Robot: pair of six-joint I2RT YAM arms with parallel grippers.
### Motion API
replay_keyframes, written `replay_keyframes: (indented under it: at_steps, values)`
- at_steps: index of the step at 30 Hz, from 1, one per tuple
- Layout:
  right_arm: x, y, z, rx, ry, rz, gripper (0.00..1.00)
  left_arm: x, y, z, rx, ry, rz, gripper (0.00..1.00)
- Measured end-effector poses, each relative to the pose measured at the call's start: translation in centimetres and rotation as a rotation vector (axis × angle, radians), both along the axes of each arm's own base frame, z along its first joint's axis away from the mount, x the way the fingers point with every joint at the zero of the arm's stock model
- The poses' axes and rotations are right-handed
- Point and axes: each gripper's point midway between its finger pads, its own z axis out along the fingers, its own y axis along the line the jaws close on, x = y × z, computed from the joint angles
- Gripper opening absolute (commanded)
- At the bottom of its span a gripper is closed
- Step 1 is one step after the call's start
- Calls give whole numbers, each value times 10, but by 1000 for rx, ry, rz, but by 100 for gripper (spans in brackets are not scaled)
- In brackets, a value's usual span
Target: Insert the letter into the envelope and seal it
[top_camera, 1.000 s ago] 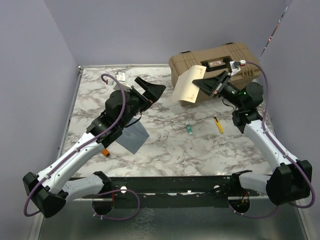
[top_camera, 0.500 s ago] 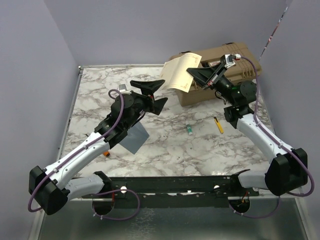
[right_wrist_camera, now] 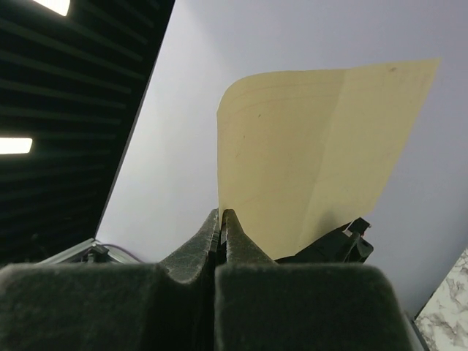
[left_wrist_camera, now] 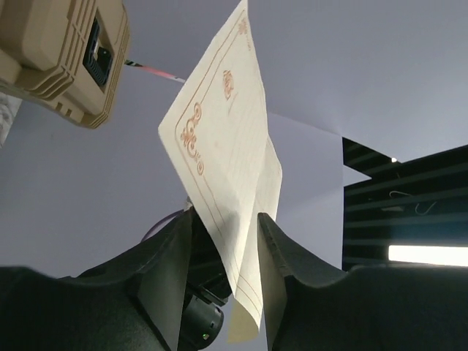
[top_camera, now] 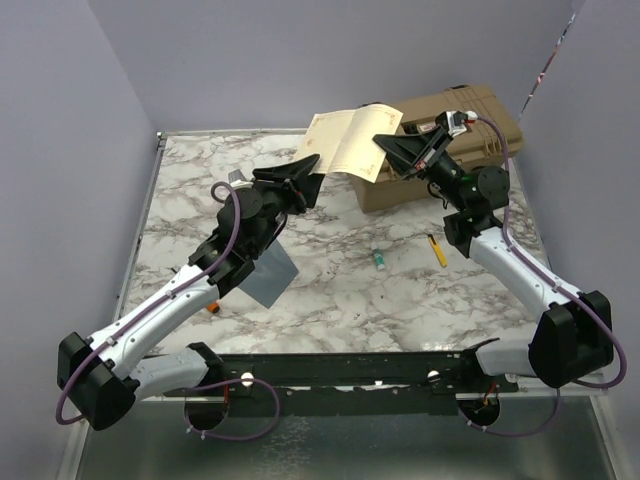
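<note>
The cream letter (top_camera: 345, 143) with its reddish border hangs in the air above the table's back middle. My right gripper (top_camera: 388, 147) is shut on its right edge; in the right wrist view the fingertips (right_wrist_camera: 221, 213) pinch the sheet (right_wrist_camera: 314, 161). My left gripper (top_camera: 308, 166) has come up to the sheet's left corner. In the left wrist view the letter (left_wrist_camera: 219, 146) passes between its jaws (left_wrist_camera: 225, 216), which are still apart with gaps on both sides. The slate-grey envelope (top_camera: 268, 275) lies flat on the marble table under the left arm, partly covered by it.
A tan hard case (top_camera: 470, 120) stands at the back right, behind the right gripper. A small green-and-white item (top_camera: 379, 258) and a yellow pen (top_camera: 437, 249) lie right of centre. An orange object (top_camera: 211, 305) sits beside the left forearm.
The right arm lifted the letter and carried it leftward. The left arm rose to meet it, and its wide-open jaws narrowed around the sheet's corner.
</note>
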Motion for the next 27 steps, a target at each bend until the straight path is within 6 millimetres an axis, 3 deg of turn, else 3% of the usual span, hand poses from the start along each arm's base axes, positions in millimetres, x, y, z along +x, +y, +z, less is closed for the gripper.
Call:
replay_keyframes:
  at_steps: [7, 9, 12, 14, 15, 19, 21, 27]
  values:
    - [-2, 3, -3, 4, 13, 14, 0, 8, -4, -5, -52, 37, 7, 32]
    - [-2, 4, -7, 1, 23, 15, 0, 11, -5, -7, -65, 48, 11, 24]
    - [-1, 5, -14, -6, 41, 18, 0, 15, -6, -9, -78, 60, 17, 1]
    - [-1, 5, -17, -12, 47, 17, 0, 16, -5, -10, -83, 63, 27, 0]
    - [-1, 6, -19, -19, 48, 13, 5, 17, -4, -10, -79, 59, 34, 0]
    - [-1, 6, -27, -79, 51, -17, 60, 20, 0, -10, -27, 24, 70, 0]
    - [-3, 6, -33, -136, 50, -42, 78, 22, 3, -12, 49, -11, 96, 0]
    - [-7, -1, -52, -368, -6, -145, 97, 20, 15, -2, 382, -193, 150, 0]
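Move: The left gripper's half-open jaws straddle the near left edge of the letter; the letter's middle is about 4 cm ahead, 5 cm right and 4 cm above. The envelope lies 14 cm left, about level, some 38 cm below. From the right gripper, pinching the other edge, the letter's middle is roughly 4 cm ahead and 5 cm left, 1 cm below; the glue stick lies about 44 cm below, 1 cm ahead, 3 cm right. Bring the left gripper about 2 cm forward onto the letter's edge and close it there while the right one keeps its pinch. Once the left has shut, open the right fingers wide and lower that hand some 5 cm, rolling its left side down; meanwhile roll the left hand about 20 degrees, left side up, easing it to the left with its fingers tipping up. ##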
